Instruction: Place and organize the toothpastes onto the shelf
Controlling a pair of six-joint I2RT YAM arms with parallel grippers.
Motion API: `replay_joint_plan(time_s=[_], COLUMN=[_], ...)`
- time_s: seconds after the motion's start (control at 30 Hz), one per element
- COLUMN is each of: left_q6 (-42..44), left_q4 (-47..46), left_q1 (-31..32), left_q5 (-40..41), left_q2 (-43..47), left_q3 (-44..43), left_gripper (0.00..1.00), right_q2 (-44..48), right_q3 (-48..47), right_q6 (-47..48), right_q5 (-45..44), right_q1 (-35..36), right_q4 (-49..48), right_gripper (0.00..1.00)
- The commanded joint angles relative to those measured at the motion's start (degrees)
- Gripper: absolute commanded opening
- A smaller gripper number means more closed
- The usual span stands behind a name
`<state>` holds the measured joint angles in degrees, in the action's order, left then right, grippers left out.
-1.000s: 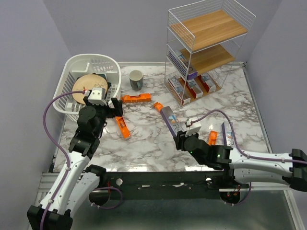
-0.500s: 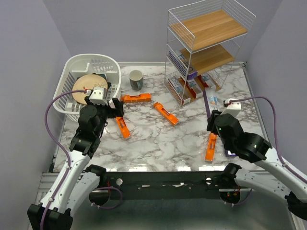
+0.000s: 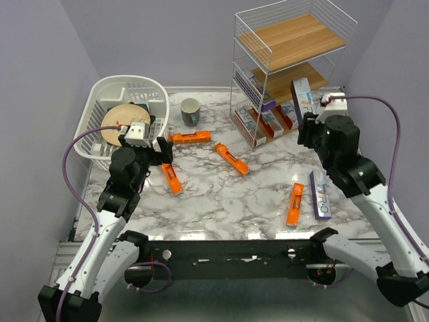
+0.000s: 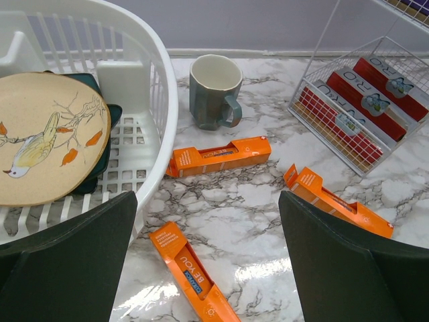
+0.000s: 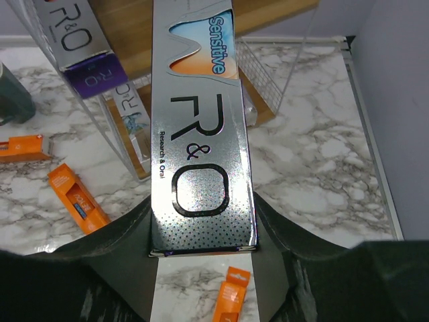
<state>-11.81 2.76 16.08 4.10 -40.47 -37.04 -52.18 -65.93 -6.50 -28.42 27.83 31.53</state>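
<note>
My right gripper [image 3: 310, 125] [image 5: 201, 231] is shut on a silver toothpaste box [image 3: 303, 98] [image 5: 200, 127], held in the air by the shelf's [image 3: 288, 74] right front corner, level with its middle tier. White-red boxes [image 3: 269, 121] lie on the bottom board and a silver-purple one [image 3: 255, 90] on the middle board. Three orange boxes [image 3: 190, 137] [image 3: 231, 159] [image 3: 170, 178] lie mid-table. A further orange box [image 3: 294, 203] and a silver-purple one [image 3: 320, 194] lie at the front right. My left gripper [image 3: 158, 153] [image 4: 206, 201] hangs open above the orange box [image 4: 191, 278] beside the basket.
A white plastic dish basket [image 3: 153, 88] with a painted plate [image 3: 119, 119] stands at the back left. A grey-green mug [image 3: 190, 111] sits between it and the shelf. Purple walls close in the marble table on three sides.
The right arm has swung from the front centre of the table to the right and back, carrying the silver box up beside the shelf. The left arm has stayed still.
</note>
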Motion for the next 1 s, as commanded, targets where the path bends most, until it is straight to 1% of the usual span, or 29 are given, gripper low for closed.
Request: replay_joint_plan(time_s=[0.0,0.13,0.4,0.57,0.73,0.97], left_q6=[0.83,0.91,1.0,1.18,1.44,1.62], left_q4=[-0.22,-0.04,-0.13,-0.22,-0.13,-0.13], left_q1=[-0.26,-0.26,-0.26,-0.26,-0.26,-0.26], left_q5=[-0.76,-0.93,-1.29,-1.46,-1.55,-1.72], left_q2=[0.04,-0.22,-0.84,-1.45,-2.16,-3.3], left_q3=[-0.32,-0.4,-0.58,-0.84,-1.02,-1.28], left_gripper=[0.99,0.99,0.99,0.99,0.99,0.99], right_q2=[-6.78,-13.71,-21.81,-26.65,-31.03,-35.79], right_q3=[-4.72,-7.19,-10.96,-14.75,-16.5,-18.62], right_q6=[7.71,10.18,14.15,16.08,15.82,15.64], right_q5=[17.33,23.23,34.03,35.71,40.99,42.66], right_q1=[-6.72,-10.95,-16.31,-17.99,-20.36,-21.07], right_q4=[-10.17,-12.8,-19.57,-20.45,-22.65,-22.83], right_gripper=[0.48,0.48,0.48,0.48,0.48,0.49])
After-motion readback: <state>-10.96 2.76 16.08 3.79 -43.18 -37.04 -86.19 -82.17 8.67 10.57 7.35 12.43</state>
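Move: The right gripper holds a silver toothpaste box pointing outward. The middle shelf board it is bound for has its middle about 22 cm ahead, 4 cm left and 6 cm below. The toothpaste already on that shelf lies roughly 22 cm ahead, 13 cm left and 5 cm below; the top shelf is about 22 cm ahead, 4 cm left and 15 cm above. From the left hand, the middle shelf is some 22 cm ahead and 36 cm right, about level. Reach the right gripper forward about 18 cm into the gap between the top and middle shelves, carrying the held toothpaste over the middle board. On the way, swing the hand counter-clockwise some 20 degrees so that the box lines up with the one already there, and keep the fingers shut on its near end. ##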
